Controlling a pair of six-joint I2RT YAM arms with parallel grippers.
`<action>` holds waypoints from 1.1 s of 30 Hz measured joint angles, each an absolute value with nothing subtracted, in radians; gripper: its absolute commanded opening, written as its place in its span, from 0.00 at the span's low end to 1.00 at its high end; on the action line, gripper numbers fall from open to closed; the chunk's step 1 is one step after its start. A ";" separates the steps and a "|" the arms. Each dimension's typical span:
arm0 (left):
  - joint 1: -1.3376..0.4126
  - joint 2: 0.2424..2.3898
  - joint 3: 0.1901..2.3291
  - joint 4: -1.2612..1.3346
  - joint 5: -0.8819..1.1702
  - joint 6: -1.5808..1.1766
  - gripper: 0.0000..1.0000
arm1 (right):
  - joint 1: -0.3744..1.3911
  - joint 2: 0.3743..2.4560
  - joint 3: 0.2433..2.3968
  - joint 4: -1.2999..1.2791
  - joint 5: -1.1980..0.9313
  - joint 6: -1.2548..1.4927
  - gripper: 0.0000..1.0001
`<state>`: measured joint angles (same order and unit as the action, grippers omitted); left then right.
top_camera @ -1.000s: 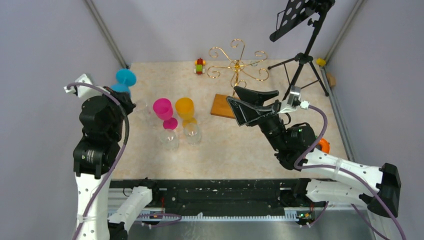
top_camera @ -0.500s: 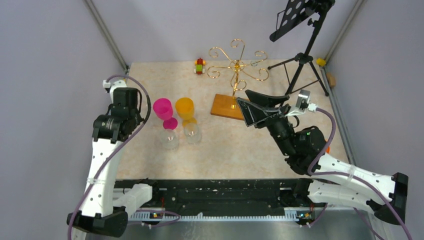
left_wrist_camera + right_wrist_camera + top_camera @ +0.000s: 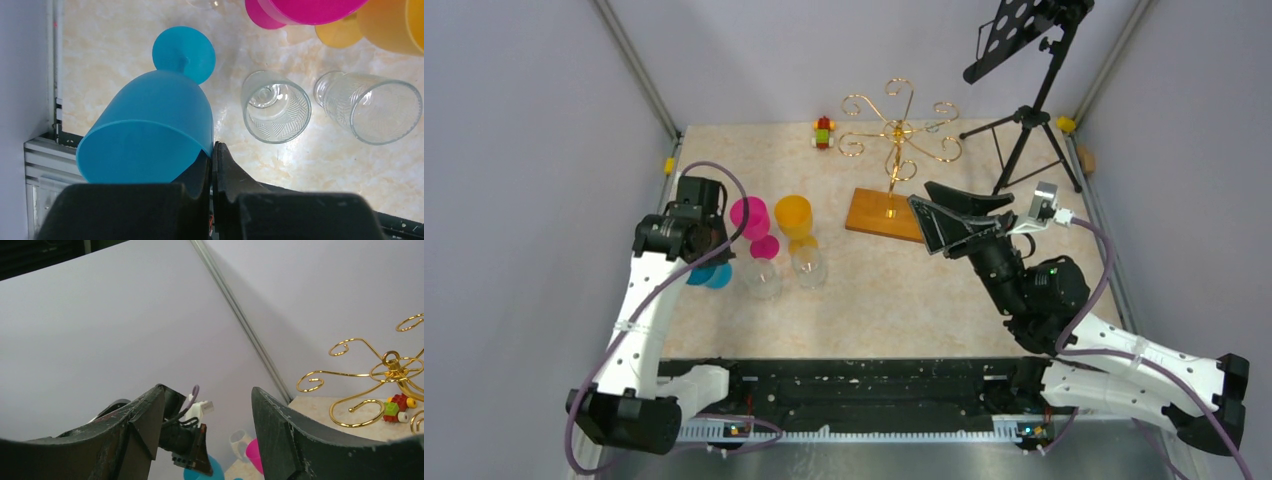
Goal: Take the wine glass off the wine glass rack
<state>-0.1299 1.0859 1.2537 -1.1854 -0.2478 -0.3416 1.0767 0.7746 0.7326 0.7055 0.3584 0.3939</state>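
Note:
The blue wine glass (image 3: 707, 275) (image 3: 150, 130) hangs low over the table's left side, foot pointing away from the wrist camera. My left gripper (image 3: 704, 258) (image 3: 214, 150) is shut on its rim, one finger inside the bowl and one outside. I cannot tell whether its foot touches the table. The gold wire wine glass rack (image 3: 897, 135) (image 3: 385, 375) stands at the back on its wooden base (image 3: 879, 213), with nothing hanging on the curled arms that show. My right gripper (image 3: 919, 193) (image 3: 207, 390) is open and holds nothing, beside the base, pointing left.
A pink glass (image 3: 749, 215) and an orange glass (image 3: 793, 213) stand mid-table. Two clear glasses (image 3: 276, 106) (image 3: 370, 107) stand just right of the blue one. A small toy car (image 3: 823, 131) sits at the back. A black tripod stand (image 3: 1029, 110) stands at back right.
My left arm has swung down with the blue glass, from high on the left to beside the clear glasses. The right arm has drifted slightly right.

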 measured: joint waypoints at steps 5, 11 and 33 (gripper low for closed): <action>-0.130 1.180 1.225 -1.171 -0.215 -0.332 0.00 | 1.077 0.775 0.733 0.686 0.363 0.398 0.65; -0.130 1.284 1.223 -1.151 -0.189 -0.329 0.00 | 1.077 0.775 0.733 0.680 0.376 0.397 0.65; -0.130 1.292 1.344 -1.148 -0.184 -0.311 0.92 | 1.077 0.733 0.733 0.600 0.409 0.381 0.71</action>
<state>-0.1299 1.2919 1.3441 -1.1484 -0.1841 -0.3115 1.0767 0.7326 0.7326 0.5999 0.4091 0.3813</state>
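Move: The blue glass hangs from the left gripper, pinched by the right side of its rim; its resting spot lies about 3 cm ahead, 2 cm left and 21 cm below. One clear glass stands 2 cm ahead and 6 cm right of the hand, the pink glass 13 cm ahead and 5 cm right, another clear glass 13 cm ahead and 3 cm left. From the right hand the spot is roughly 7 cm ahead, 34 cm left and 46 cm down. Bring the left gripper down about 5.5 cm, easing 2.5 cm forward and slightly right and tipping the fingers some 10 degrees further down, so the held blue glass reaches the table beside the clear one. Pause there, open the fingers nearly fully to let go of the rim, then rise about 4 cm while drifting a little farther forward. ##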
